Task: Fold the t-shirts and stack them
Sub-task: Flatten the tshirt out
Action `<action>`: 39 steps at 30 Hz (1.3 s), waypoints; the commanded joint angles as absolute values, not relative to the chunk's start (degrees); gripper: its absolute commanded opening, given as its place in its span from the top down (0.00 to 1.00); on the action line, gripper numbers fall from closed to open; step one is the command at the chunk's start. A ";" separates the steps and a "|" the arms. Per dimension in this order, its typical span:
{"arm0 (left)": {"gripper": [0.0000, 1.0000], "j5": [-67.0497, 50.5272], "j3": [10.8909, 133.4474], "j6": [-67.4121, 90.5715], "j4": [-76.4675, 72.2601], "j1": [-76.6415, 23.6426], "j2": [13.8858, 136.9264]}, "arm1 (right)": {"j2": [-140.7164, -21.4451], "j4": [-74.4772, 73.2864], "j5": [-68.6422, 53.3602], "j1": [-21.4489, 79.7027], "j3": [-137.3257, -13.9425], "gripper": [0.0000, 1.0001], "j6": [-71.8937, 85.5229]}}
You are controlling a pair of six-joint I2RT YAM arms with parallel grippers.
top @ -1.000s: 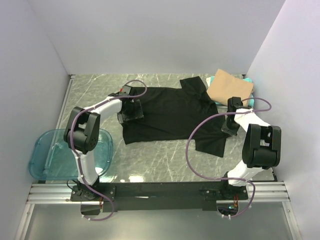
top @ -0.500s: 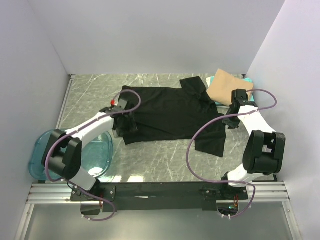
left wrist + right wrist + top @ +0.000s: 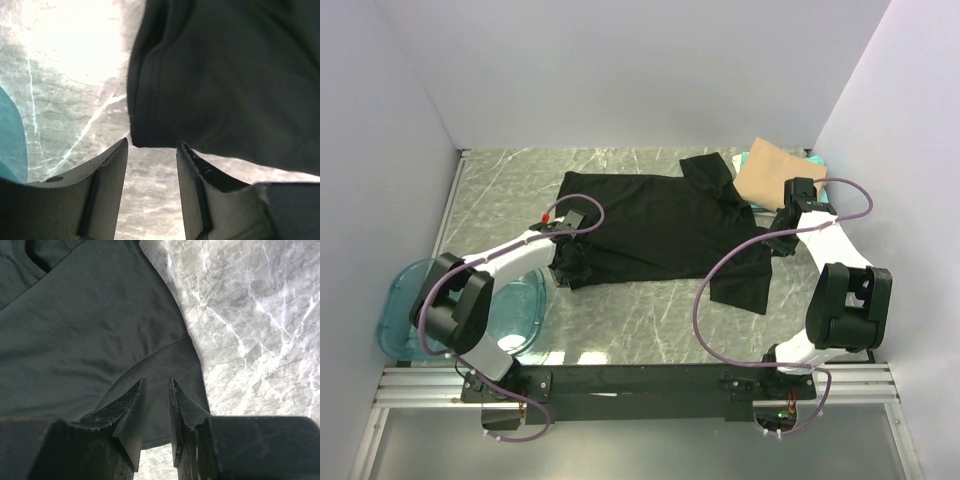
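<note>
A black t-shirt (image 3: 660,225) lies spread flat on the marble table. My left gripper (image 3: 570,265) is at its near left corner. In the left wrist view the jaws (image 3: 152,145) stand open, the hem corner (image 3: 150,135) just ahead of the tips and bare marble between the fingers. My right gripper (image 3: 780,243) hovers over the shirt's right sleeve (image 3: 165,365), its jaws (image 3: 156,382) a narrow gap apart with nothing pinched. A folded tan t-shirt (image 3: 776,172) lies at the back right on a teal one (image 3: 818,159).
A translucent blue tub (image 3: 415,310) sits at the table's left near edge, beside my left arm; its rim (image 3: 10,135) shows in the left wrist view. White walls close in the left, back and right sides.
My left arm swung from the shirt's left edge down to its near corner, its jaws narrowing. My right jaws opened a little over the sleeve and the arm straightened.
</note>
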State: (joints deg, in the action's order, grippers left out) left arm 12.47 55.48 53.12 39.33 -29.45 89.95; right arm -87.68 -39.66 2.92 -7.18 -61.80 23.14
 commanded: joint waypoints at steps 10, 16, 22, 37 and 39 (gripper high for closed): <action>0.56 15.91 54.05 57.04 38.76 -29.36 91.67 | -84.55 -38.23 1.76 -7.56 -61.44 0.68 23.47; 0.59 15.38 53.70 56.95 37.53 -29.36 92.90 | -84.64 -38.06 1.58 -7.56 -61.08 0.68 23.47; 0.66 13.63 52.21 56.86 35.86 -29.36 94.22 | -83.94 -38.06 1.76 -7.56 -60.73 0.69 23.55; 0.99 10.46 54.49 52.04 32.96 -27.34 93.78 | -79.28 -40.17 -1.40 -7.65 -51.34 0.69 25.66; 0.99 10.28 55.11 50.90 33.13 -26.11 92.90 | -78.23 -41.13 -2.02 -7.65 -49.32 0.69 26.10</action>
State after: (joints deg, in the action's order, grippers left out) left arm 11.18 53.71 53.32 34.59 -27.59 93.17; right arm -81.49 -39.48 -0.95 -7.18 -51.13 24.86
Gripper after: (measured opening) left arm 0.021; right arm 0.314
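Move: The t-shirt's near-left hem corner lies almost between the left fingertips, about 1 cm ahead, 1 cm left and 3 cm below the left hand; the blue basket's middle is some 22 cm left of that hand and 7 cm back. For the right hand, the shirt's near sleeve corner is roughly 13 cm back, 4 cm left and 8 cm below, while the brown board lies about 15 cm straight ahead and some 5 cm lower. The t-shirt's near-left hem corner is taken by the left hand: it sinks about 2.5 cm onto the corner, then its half-open fingers close fully and pinch the cloth, the wrist hardly turning. The right hand hovers over the shirt's right edge, slightly open, then late on draws back about 5 cm, sinking some 2.5 cm and edging left towards the near sleeve corner. ##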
